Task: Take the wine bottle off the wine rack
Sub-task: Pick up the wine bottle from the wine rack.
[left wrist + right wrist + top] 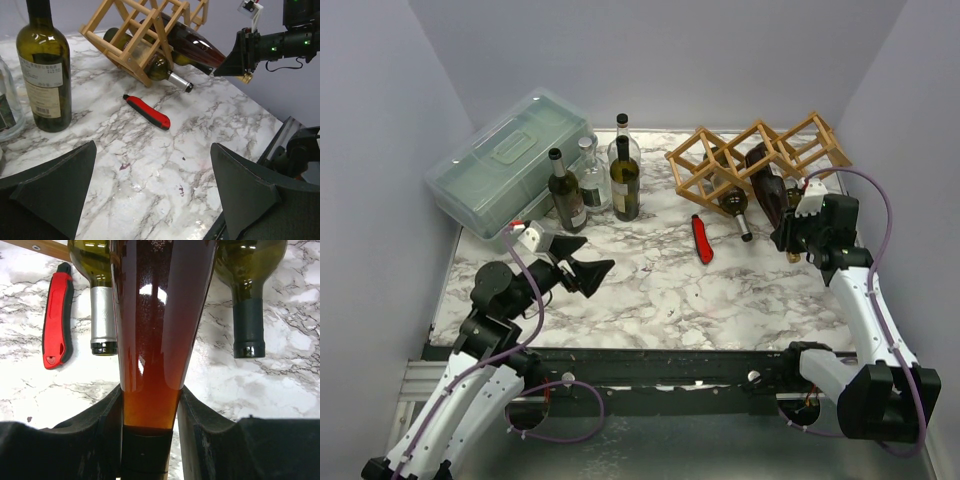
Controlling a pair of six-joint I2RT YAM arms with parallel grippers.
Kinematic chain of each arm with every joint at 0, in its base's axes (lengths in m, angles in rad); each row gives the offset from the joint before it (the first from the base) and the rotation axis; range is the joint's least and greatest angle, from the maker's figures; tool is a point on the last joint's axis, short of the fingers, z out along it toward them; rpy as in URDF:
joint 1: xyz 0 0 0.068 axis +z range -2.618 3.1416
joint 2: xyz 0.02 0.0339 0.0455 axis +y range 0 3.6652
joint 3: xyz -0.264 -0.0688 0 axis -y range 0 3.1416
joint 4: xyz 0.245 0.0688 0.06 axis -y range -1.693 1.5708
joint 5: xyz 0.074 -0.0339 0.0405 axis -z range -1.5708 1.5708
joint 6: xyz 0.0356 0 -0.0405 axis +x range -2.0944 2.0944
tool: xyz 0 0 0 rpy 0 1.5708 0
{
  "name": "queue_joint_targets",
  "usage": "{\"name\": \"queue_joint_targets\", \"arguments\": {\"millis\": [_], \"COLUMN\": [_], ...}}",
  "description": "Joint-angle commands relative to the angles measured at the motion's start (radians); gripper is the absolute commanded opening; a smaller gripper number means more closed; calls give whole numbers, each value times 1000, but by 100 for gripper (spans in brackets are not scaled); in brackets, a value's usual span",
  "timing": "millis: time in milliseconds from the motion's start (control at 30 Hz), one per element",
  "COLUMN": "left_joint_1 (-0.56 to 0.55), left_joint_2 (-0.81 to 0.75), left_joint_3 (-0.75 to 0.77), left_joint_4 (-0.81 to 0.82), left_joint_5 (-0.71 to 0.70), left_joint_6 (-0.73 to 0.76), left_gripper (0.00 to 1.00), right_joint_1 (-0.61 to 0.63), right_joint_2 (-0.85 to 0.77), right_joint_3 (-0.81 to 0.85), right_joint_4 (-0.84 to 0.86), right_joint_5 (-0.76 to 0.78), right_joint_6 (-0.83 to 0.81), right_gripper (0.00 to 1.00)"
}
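The wooden wine rack (750,155) (145,27) stands at the back right of the marble table. A dark amber wine bottle (767,180) (192,47) (155,315) lies tilted through one of its cells, neck pointing toward me. My right gripper (787,234) (235,56) (150,392) is shut on that bottle's neck, a finger on each side just above the dark capsule. A green bottle (733,203) (157,67) (97,275) lies in a lower cell, and another green neck (248,300) shows to the right. My left gripper (582,268) (152,150) hangs open over bare marble at the left, holding nothing.
A red folding knife (702,239) (147,111) (56,315) lies on the table in front of the rack. Several upright bottles (624,178) (45,65) stand at the back centre beside a translucent lidded box (510,160). Walls close in on three sides.
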Motion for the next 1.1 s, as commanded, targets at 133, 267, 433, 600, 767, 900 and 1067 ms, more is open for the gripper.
{"name": "queue_joint_targets", "arguments": {"millis": [133,267,433,600,767,900,1067], "left_joint_1": [-3,-29,-68,-111,-207,-283,-331], "left_joint_2": [60,94,132,166,257,378,522], "left_joint_3": [-44,-49,-47,-48,-38,-4,56], "left_joint_4": [131,169,195,225,304,368,452], "left_joint_5": [83,77,53,33,-9,-45,-65], "left_joint_6": [-160,-178,-179,-185,-204,-203,-268], "left_gripper": [98,98,98,98,98,98,98], "right_joint_1": [12,12,13,11,12,12,12], "right_joint_2": [-78,-97,-99,-90,-92,-102,-119], "right_joint_3": [51,56,85,118,118,113,108], "right_joint_4": [64,41,34,17,9,-6,-20], "right_joint_5": [-135,-132,-137,-133,-120,-116,-107], "right_joint_6": [25,27,37,38,36,30,17], "right_gripper": [0,0,0,0,0,0,0]}}
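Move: The wine bottle lies slanting in the rack, its neck already between the right fingers; its middle is about 9 cm ahead of the right hand, 4 cm left and 4 cm higher. The rack's middle is some 17 cm ahead and 7 cm left; the silver-capped bottle about 8 cm ahead, 10 cm left and 7 cm lower; the red knife 3 cm ahead, 17 cm left. From the left hand, the wine bottle is roughly 19 cm ahead, 37 cm right and 8 cm below. The wine bottle's neck stays pinched in the right fingers, which draw it back out of the rack by about 2 cm and up 1 cm, easing to a stop. The wide-open, empty left hand swings right towards it, about 10 cm, slowly then faster, sinking late as its fingers tip down and turn clockwise, some 20 degrees in all. ##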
